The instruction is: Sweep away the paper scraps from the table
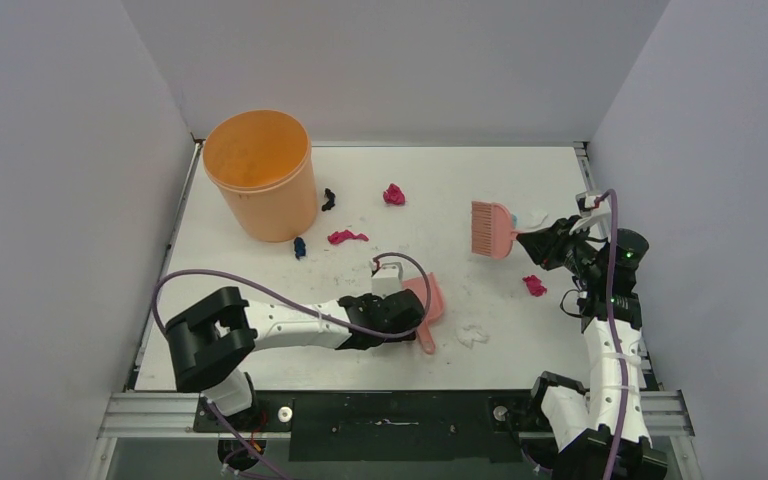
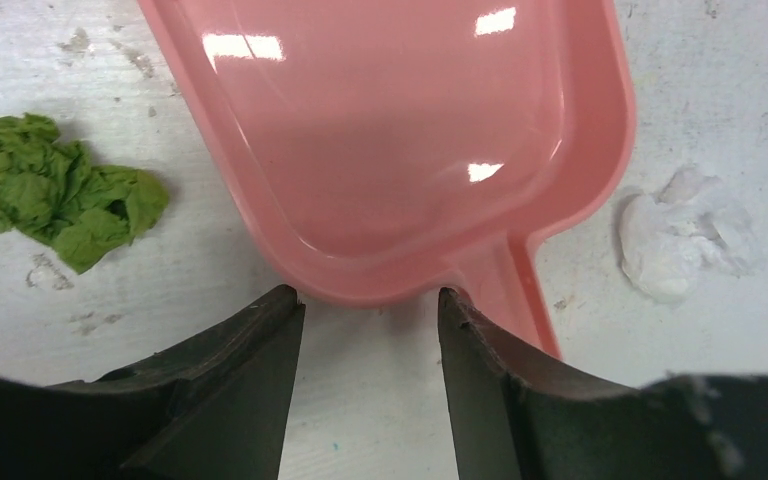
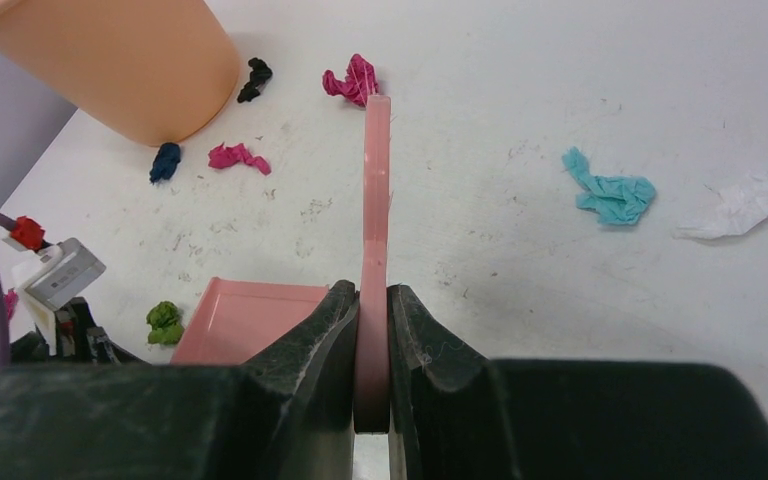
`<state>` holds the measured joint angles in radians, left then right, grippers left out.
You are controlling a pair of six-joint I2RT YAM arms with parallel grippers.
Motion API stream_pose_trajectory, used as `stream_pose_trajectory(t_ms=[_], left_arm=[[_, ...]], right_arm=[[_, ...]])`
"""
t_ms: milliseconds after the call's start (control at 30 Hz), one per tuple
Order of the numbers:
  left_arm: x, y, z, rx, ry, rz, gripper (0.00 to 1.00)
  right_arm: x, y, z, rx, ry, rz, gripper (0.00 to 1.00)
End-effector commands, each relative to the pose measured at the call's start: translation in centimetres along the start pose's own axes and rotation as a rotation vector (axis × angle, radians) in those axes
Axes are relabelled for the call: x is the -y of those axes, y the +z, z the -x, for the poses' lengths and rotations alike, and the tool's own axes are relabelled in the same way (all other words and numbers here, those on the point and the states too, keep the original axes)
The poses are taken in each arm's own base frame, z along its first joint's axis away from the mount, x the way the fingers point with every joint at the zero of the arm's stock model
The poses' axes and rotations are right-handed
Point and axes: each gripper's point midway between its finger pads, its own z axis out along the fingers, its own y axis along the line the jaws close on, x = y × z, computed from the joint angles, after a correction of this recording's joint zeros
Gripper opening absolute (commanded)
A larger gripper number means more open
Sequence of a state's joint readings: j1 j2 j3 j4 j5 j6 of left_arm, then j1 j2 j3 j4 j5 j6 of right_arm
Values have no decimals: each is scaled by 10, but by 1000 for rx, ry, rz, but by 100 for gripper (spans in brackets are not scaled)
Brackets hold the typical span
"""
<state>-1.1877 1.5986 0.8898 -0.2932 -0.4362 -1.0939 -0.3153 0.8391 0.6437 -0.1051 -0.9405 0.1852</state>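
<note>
Paper scraps lie across the white table: black, magenta, magenta, dark blue, magenta and white. My left gripper is open and empty, its tips at the rear rim of the pink dustpan, beside its handle. A green scrap lies left of the pan and the white scrap right of it. My right gripper is shut on the pink brush handle; the bristles face left. Teal and white scraps lie to its right.
A tall orange bucket stands at the back left, with the black and dark blue scraps close to its base. Grey walls enclose the table on three sides. The metal frame runs along the near edge by the arm bases.
</note>
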Motion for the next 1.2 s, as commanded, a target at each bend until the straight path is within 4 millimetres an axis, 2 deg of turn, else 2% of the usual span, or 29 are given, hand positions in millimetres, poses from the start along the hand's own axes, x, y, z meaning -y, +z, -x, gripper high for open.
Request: stream_pose_trajectory(t_ms=[0, 133, 267, 533, 600, 700, 800, 900, 1000, 1167], left_arm=[[21, 9, 12, 11, 4, -21, 50], [23, 15, 23, 37, 59, 7, 51], [13, 20, 45, 81, 112, 77, 52], [-30, 22, 95, 142, 197, 216, 54], [-34, 17, 103, 153, 182, 217, 54], [-19, -3, 109, 190, 156, 159, 54], [16, -28, 105, 257, 150, 31, 52], [49, -45, 89, 264, 149, -48, 52], [69, -44, 69, 206, 161, -70, 52], [81, -28, 48, 155, 166, -58, 52]], right_arm=[[-8, -2, 17, 55, -70, 38, 5], [-10, -3, 18, 58, -79, 39, 5], [-11, -4, 18, 59, -82, 39, 5], [-10, -4, 17, 56, -80, 36, 5], [-9, -4, 17, 57, -81, 34, 5], [-9, -4, 17, 57, -82, 33, 5], [-8, -3, 17, 58, -81, 30, 5], [-7, -2, 18, 57, -81, 30, 5], [-5, -1, 17, 52, -74, 29, 5], [-5, 0, 16, 48, -73, 31, 5]])
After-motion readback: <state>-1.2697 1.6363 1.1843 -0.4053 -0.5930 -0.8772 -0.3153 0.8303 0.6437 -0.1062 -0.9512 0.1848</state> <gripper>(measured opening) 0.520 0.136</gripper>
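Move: Right at the left fingertips is the dustpan's near rim, low over the table, with the pan's middle about 6 cm ahead and 2 cm right. Its handle lies some 4 cm right and 2 cm back, the green scrap about 11 cm left and 4 cm ahead, and the white scrap roughly 12 cm right, level with the hand. From the right hand the dustpan is about 20 cm left, 5 cm back and 21 cm below. Dipping about 1 cm at the dustpan's near rim, the left hand drives forward some 9 cm, veering left near the end and shoving the pan ahead with its half-open fingers. It then lifts about 7 cm while swinging back and some 9 cm right, to hang above the handle end, fingers still half open. The right hand holds the brush still. ##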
